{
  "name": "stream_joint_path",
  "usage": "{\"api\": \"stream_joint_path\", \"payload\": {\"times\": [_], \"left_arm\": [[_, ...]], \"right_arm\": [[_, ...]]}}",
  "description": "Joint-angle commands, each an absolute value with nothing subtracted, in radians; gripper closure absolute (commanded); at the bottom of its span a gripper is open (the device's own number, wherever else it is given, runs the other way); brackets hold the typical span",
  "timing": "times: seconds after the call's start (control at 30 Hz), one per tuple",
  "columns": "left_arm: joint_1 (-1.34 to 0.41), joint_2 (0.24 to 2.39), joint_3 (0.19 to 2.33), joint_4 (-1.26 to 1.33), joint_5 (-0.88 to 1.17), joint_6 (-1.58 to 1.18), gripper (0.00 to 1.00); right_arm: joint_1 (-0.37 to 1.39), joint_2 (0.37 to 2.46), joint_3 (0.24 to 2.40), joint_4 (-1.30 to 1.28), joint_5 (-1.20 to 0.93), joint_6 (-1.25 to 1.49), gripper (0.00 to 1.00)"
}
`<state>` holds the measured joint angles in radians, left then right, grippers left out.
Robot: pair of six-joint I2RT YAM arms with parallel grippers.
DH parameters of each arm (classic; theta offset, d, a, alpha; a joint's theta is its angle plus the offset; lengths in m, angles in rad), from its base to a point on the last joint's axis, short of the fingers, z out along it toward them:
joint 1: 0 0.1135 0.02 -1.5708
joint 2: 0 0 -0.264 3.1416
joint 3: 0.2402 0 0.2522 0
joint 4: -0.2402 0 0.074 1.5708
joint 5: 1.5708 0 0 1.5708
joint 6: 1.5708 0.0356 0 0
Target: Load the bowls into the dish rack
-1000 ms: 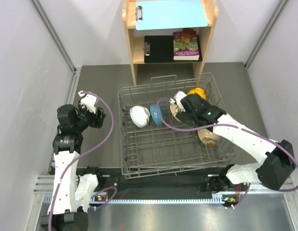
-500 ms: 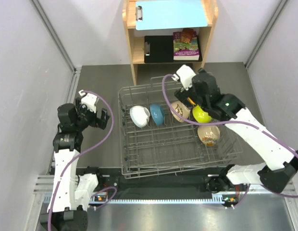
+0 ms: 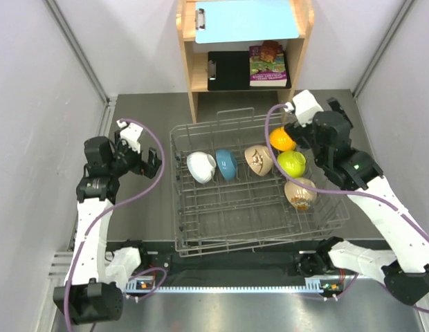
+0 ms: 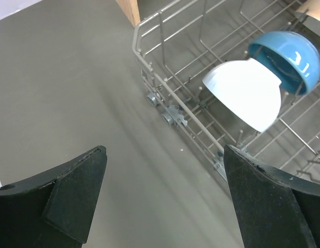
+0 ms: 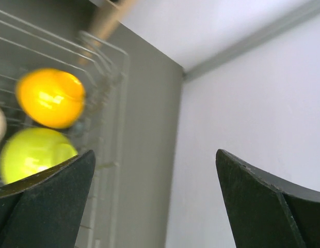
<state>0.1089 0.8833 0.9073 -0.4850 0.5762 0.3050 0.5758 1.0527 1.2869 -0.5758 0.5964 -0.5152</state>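
The silver wire dish rack (image 3: 214,243) sits mid-table. In it stand the white bowl (image 3: 201,167), blue bowl (image 3: 226,164), a beige bowl (image 3: 259,159), orange bowl (image 3: 281,138), lime green bowl (image 3: 291,163) and a second speckled beige bowl (image 3: 300,194). My right gripper (image 3: 335,111) is open and empty, raised beyond the rack's back right corner. Its wrist view shows the orange bowl (image 5: 50,97), the lime bowl (image 5: 33,155) and the rack's rim (image 5: 106,67). My left gripper (image 3: 142,162) is open and empty, left of the rack. Its wrist view shows the white bowl (image 4: 246,92) and blue bowl (image 4: 289,57).
A wooden shelf unit (image 3: 190,83) stands behind the rack, holding a blue clipboard (image 3: 245,19), a black clipboard (image 3: 228,70) and a book (image 3: 268,66). Grey walls (image 3: 55,90) close in both sides; the right gripper is near the right wall (image 5: 253,93).
My right gripper has drawn up and back to the right, away from the rack's bowls; the lime green bowl now shows standing in the rack. The left arm shifted slightly.
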Motion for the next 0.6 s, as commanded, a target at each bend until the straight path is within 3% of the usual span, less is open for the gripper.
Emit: {"api": "stream_joint_path", "payload": {"times": [0.0,0.27,0.57], "left_arm": [[0.072,0.954,0.953,-0.385,0.539,0.279,0.01],[-0.057,1.161,1.035,-0.296,0.342,0.305,0.01],[-0.095,1.422,1.150,-0.178,0.181,0.316,0.01]], "right_arm": [[0.436,1.011,1.224,-0.423,0.650,-0.557,0.00],[0.203,0.996,1.239,-0.414,0.503,-0.453,0.00],[0.166,0.913,1.184,-0.433,0.437,-0.380,0.00]]}}
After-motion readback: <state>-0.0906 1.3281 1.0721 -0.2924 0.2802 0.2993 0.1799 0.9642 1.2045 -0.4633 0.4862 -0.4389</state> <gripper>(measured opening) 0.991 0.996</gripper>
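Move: Both hands are empty and wide open. The dish rack's back left corner is about 16 cm ahead of the left hand, 6 cm to its right and 14 cm below; the white bowl is some 4 cm ahead and 15 cm right, the blue bowl about 8 cm farther right. From the right hand, the orange bowl is roughly 11 cm ahead, 4 cm left and 24 cm below, with the green bowl about 10 cm nearer the base than the orange one and 3 cm left of the hand. The right hand, already high over the loaded rack, sweeps about 11 cm to the right and away from the orange and green bowls, yawing clockwise some 20 degrees and coming to a stop with its fingers still wide open. Meanwhile the left hand speeds up forward along the outside of the rack's left side, about 10 cm and sinking some 4 cm, towards the rack's back left corner, jaws open and touching nothing. ##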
